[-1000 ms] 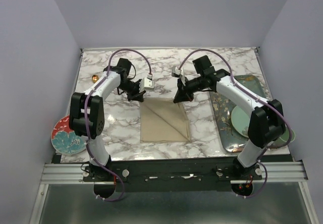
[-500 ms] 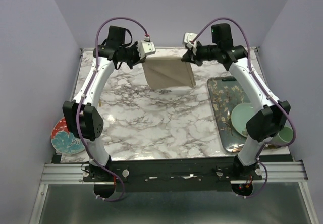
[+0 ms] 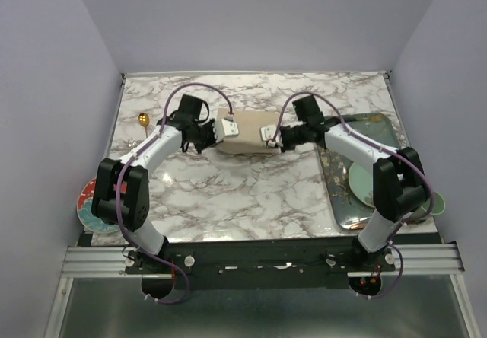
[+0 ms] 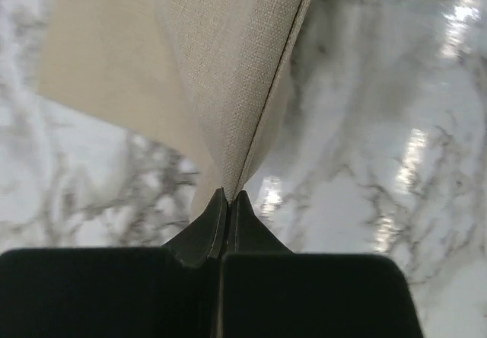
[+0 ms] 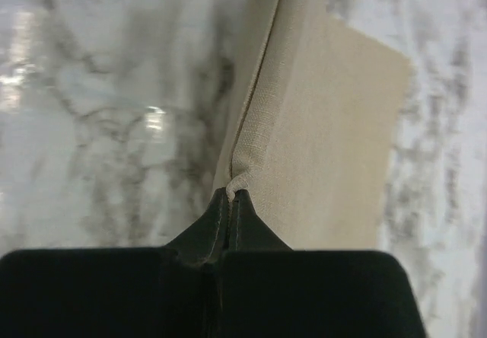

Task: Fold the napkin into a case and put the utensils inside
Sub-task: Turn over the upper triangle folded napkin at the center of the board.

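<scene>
The beige napkin [image 3: 247, 134] is stretched between my two grippers over the far middle of the marble table. My left gripper [image 3: 216, 134] is shut on its left corner, and the cloth [image 4: 228, 71] fans out from the pinched tips [image 4: 229, 195]. My right gripper [image 3: 272, 138] is shut on the right corner, where the hem bunches at the tips [image 5: 230, 193] and the cloth [image 5: 327, 125] spreads beyond. A gold spoon [image 3: 142, 119] lies on the table at the far left, beside the left arm. The fork is not clearly visible.
A patterned tray [image 3: 335, 178] on the right holds a pale green plate [image 3: 364, 182], with a green cup [image 3: 431, 205] at its near corner. A red and blue plate [image 3: 90, 199] sits at the table's left edge, partly behind the left arm.
The napkin lay flat at mid-table, was lifted high toward the far edge, and has now come down lower and nearer, still pinched at both corners.
</scene>
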Tool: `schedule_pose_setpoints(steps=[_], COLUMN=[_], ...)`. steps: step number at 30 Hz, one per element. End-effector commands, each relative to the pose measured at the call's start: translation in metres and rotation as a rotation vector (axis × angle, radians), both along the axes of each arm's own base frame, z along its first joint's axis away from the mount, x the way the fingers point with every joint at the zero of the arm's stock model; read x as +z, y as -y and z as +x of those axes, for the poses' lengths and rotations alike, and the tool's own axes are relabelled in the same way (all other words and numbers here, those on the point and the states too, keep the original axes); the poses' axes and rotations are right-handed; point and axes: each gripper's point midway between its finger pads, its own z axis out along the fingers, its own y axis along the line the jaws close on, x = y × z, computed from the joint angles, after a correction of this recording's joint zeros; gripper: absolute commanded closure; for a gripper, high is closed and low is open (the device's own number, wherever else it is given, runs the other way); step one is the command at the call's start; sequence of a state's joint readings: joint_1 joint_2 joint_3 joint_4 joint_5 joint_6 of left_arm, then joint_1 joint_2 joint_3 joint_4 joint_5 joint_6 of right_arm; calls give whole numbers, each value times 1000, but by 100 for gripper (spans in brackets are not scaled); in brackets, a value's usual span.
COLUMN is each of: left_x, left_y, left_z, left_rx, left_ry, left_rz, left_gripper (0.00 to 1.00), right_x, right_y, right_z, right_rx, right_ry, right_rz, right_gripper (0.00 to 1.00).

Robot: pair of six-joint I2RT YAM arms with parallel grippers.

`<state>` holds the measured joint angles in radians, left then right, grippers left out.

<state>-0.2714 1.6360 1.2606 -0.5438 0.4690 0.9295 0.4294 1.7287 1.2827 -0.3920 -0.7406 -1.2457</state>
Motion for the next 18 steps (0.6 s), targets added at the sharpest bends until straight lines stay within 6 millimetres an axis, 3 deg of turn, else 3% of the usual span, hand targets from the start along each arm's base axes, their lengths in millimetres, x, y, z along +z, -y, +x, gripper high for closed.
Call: schedule_pose_setpoints(steps=[1,2,9,18], left_x=[-32,-45,-66,-89], left_y=[-18,-21,-30,-33], left_z=[-40,-52,-92,-139], left_rx=[13,13,23,-41], left_ry=[-15,-50,-124,-206], left_rz=[92,103,111,136], left_gripper=[100,100,100,99], right_x=[-25,-30,-57,-70], right_y=[-4,-8,-14,-22], right_z=[-51,-62,-109,-141], right_rx=[91,109,162,196], right_ry=[54,40,-29,-78], right_rz=[-53,-59,-108,-148], right_gripper=[99,100,100,99])
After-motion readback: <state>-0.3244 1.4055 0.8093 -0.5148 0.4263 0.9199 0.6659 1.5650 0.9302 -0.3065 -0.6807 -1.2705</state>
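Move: Already pinched by its near corners, the napkin hangs stretched between the hands; it is being taken to the board centre, which lies about 11 cm right of the left hand and 2 cm back, roughly 11 cm below. From the right hand that centre is some 10 cm left, 2 cm back and 12 cm below. The gold spoon is about 24 cm left of the left hand and 3 cm ahead; the tray's middle is 30 cm right of the right hand and 6 cm back. Drawing back towards the bases together, both hands pull the napkin's near edge about 12 cm while sinking, the left some 8 cm and the right 6 cm, fast at first and then easing. Both keep their pinch on the corners; the left fingers tip down about 10 degrees and the right hand turns about as much counter-clockwise, drifting slightly left. ##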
